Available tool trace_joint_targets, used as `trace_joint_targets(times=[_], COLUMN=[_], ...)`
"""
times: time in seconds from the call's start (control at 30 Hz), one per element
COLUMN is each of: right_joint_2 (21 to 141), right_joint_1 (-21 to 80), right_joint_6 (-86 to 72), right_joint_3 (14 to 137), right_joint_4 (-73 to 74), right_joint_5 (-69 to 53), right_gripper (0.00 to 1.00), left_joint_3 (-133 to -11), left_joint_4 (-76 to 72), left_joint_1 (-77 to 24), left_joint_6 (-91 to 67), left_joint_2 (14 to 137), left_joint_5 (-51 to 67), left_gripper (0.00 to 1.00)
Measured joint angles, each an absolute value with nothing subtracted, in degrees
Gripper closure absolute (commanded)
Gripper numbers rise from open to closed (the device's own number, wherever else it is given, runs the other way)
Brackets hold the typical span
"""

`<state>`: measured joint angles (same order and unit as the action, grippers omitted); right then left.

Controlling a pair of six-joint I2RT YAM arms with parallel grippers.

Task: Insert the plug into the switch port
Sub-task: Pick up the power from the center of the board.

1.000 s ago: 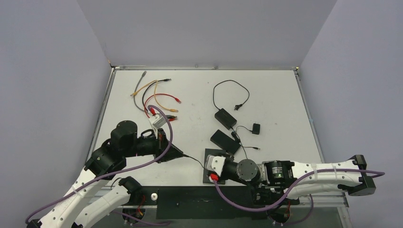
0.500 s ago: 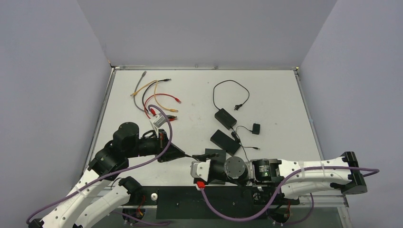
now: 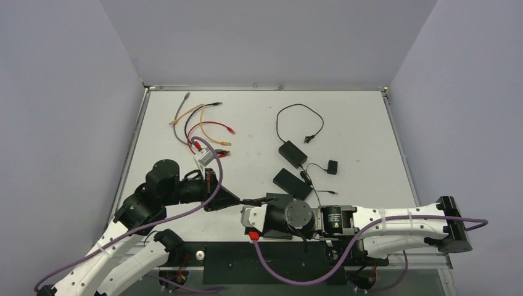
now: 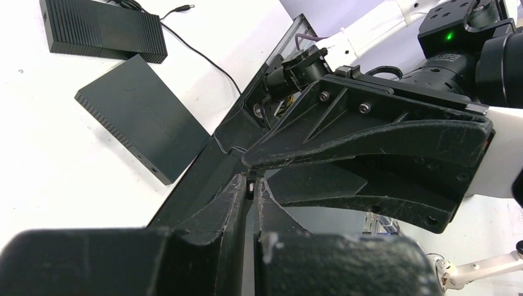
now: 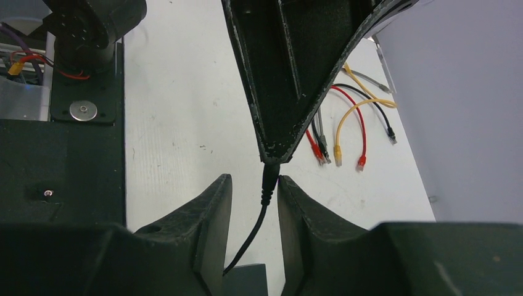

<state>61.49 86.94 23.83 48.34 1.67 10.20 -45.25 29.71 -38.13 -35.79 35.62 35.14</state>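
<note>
My left gripper is shut on the metal tip of the black plug, holding it above the table in front of the arms. The plug's thin cable hangs down from it. My right gripper faces the left one and stands open around the plug's ribbed sleeve; the plug lies close against its right finger, with a gap on the other side. In the top view both grippers meet near the plug. The switch, a flat black box, lies on the table below them, with small ports on its side.
A black power adapter with its looped cord lies behind the switch. A bundle of coloured patch cables sits at the back left. The switch lies under the right wrist.
My right arm has swung left to the left gripper, and its jaws have narrowed around the plug. The left gripper has held still, shut on the plug tip.
</note>
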Motion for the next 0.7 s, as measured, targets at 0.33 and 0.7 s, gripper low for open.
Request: trace_joint_targets(times=[0.33,0.7], right_joint_2=[61.49,61.49], right_joint_1=[86.56,86.15], right_joint_6=[23.75,23.44], right_joint_3=[48.34,48.34], right_joint_4=[0.40,-0.03], right_joint_5=[10.26,10.39], right_gripper=[0.85,1.00], left_joint_3=[-45.25,-45.25], left_joint_4=[29.74,29.76], left_joint_1=[-38.13,-37.93], left_joint_6=[-35.75,-35.73], left_joint_2=[35.53,35.24], left_joint_5=[35.51,35.90], left_gripper=[1.00,1.00])
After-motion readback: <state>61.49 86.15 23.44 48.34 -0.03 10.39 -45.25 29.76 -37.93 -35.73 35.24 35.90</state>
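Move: The power plug, held out in the left gripper's tips, already lies in the right hand's open gap, about 1 cm forward and 1 cm left of the hand point and level with it. The left fingertips stand some 3 cm to the left. The switch box is about 9 cm ahead, 11 cm right and 22 cm below; the ribbed power brick is about 20 cm ahead, 16 cm right, equally low. From the left hand, the plug is about 2 cm right and 1 cm below, 1 cm ahead. Easing up and forward by less than 1 cm, the right hand closes its fingers from about a third open to nearly shut, pinching the power plug's boot just beyond the left fingertips. Its wrist hardly turns. The left hand stays in place and keeps its own grip on the plug in mid-air. ##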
